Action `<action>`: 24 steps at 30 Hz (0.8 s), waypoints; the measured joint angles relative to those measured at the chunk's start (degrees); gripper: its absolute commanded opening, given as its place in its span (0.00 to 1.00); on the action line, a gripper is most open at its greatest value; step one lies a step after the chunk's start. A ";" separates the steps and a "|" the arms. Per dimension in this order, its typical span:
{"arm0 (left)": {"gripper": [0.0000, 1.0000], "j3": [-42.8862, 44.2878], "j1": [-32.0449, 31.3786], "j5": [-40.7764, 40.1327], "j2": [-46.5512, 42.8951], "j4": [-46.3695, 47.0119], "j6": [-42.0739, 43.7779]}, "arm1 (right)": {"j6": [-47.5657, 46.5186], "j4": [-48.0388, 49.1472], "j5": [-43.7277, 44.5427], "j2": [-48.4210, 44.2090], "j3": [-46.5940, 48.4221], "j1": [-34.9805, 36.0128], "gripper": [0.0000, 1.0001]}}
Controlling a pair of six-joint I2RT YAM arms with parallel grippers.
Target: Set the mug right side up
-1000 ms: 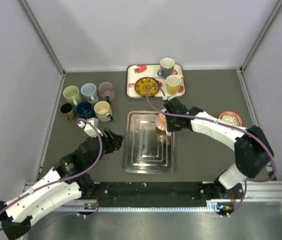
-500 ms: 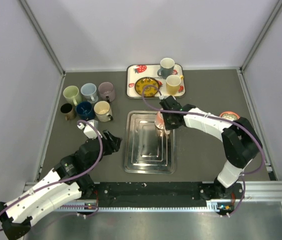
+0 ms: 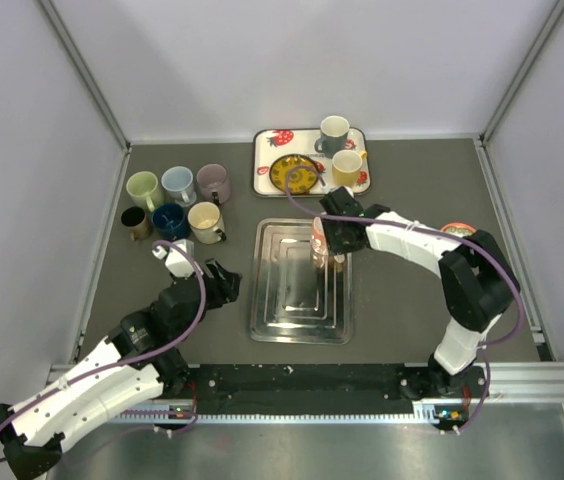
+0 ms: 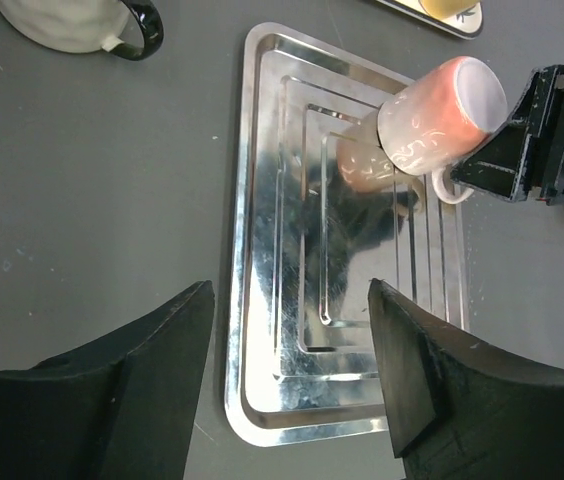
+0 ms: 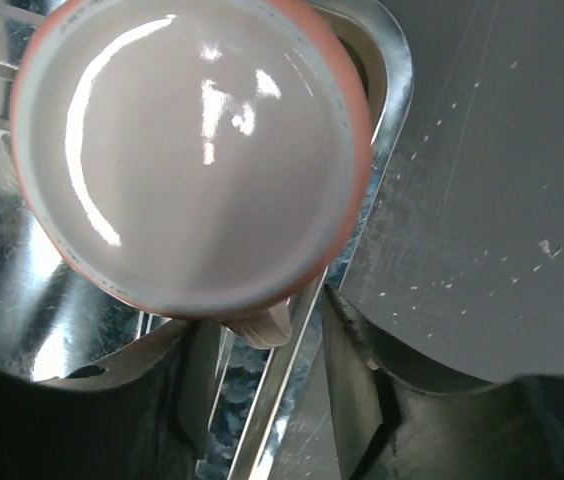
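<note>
A pink mug (image 3: 319, 238) stands upside down at the far right of the metal tray (image 3: 272, 320), its pale base up. It shows in the left wrist view (image 4: 437, 115) and fills the right wrist view (image 5: 187, 150). My right gripper (image 3: 334, 246) points down beside it. Its fingers (image 5: 267, 340) straddle the mug's pale handle (image 5: 262, 325) and the tray rim (image 5: 382, 60). The handle touches the left finger, with a gap to the other finger. My left gripper (image 3: 224, 283) is open and empty, left of the tray, its fingers (image 4: 292, 330) spread.
Several mugs (image 3: 177, 200) cluster at the back left; the cream one also shows in the left wrist view (image 4: 72, 20). A white strawberry tray (image 3: 267, 150) at the back holds a plate and two mugs. A small patterned bowl (image 3: 460, 238) sits at the right.
My right gripper has opened, letting go of the mug's handle at the tray's right rim. The tray has shifted slightly. The left arm has barely moved.
</note>
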 measured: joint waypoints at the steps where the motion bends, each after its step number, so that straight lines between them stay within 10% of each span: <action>1: 0.74 0.04 0.02 -0.17 0.04 -0.02 0.17 | 0.07 -0.02 0.26 -0.04 0.00 0.00 0.54; 7: 0.99 2.34 0.00 -2.93 2.03 -0.44 2.99 | 0.39 -1.27 1.14 -5.49 0.00 0.79 0.62; 15: 0.96 7.13 1.75 -9.07 7.58 3.67 9.22 | 2.40 0.81 -0.35 -31.23 -2.89 3.10 0.60; 24: 0.84 19.80 15.89 -6.36 38.25 2.01 -2.19 | 6.25 2.58 -3.67 -44.89 -18.18 3.76 0.58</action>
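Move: The right hand's pads stand around the handle of the pink mug, whose middle is about 4 cm ahead and 4 to the left, nearly level; the metal tray's middle lies some 4 cm back, 9 left and 5 below, and the yellow mug about 23 ahead and 2 right. From the left hand, the cream mug is roughly 21 cm ahead, 7 left and 11 below; the pink mug is 17 ahead, 23 right and 10 below. The right fingers, already parting, open further and come free of the pink mug's handle; the hand climbs nearly 20 cm, then sinks about 5 while drawing back towards its base, tilting its tips up and rolling. The left hand opens wide, rises slightly, then swings forward and down towards the cream mug, turning counter-clockwise. ##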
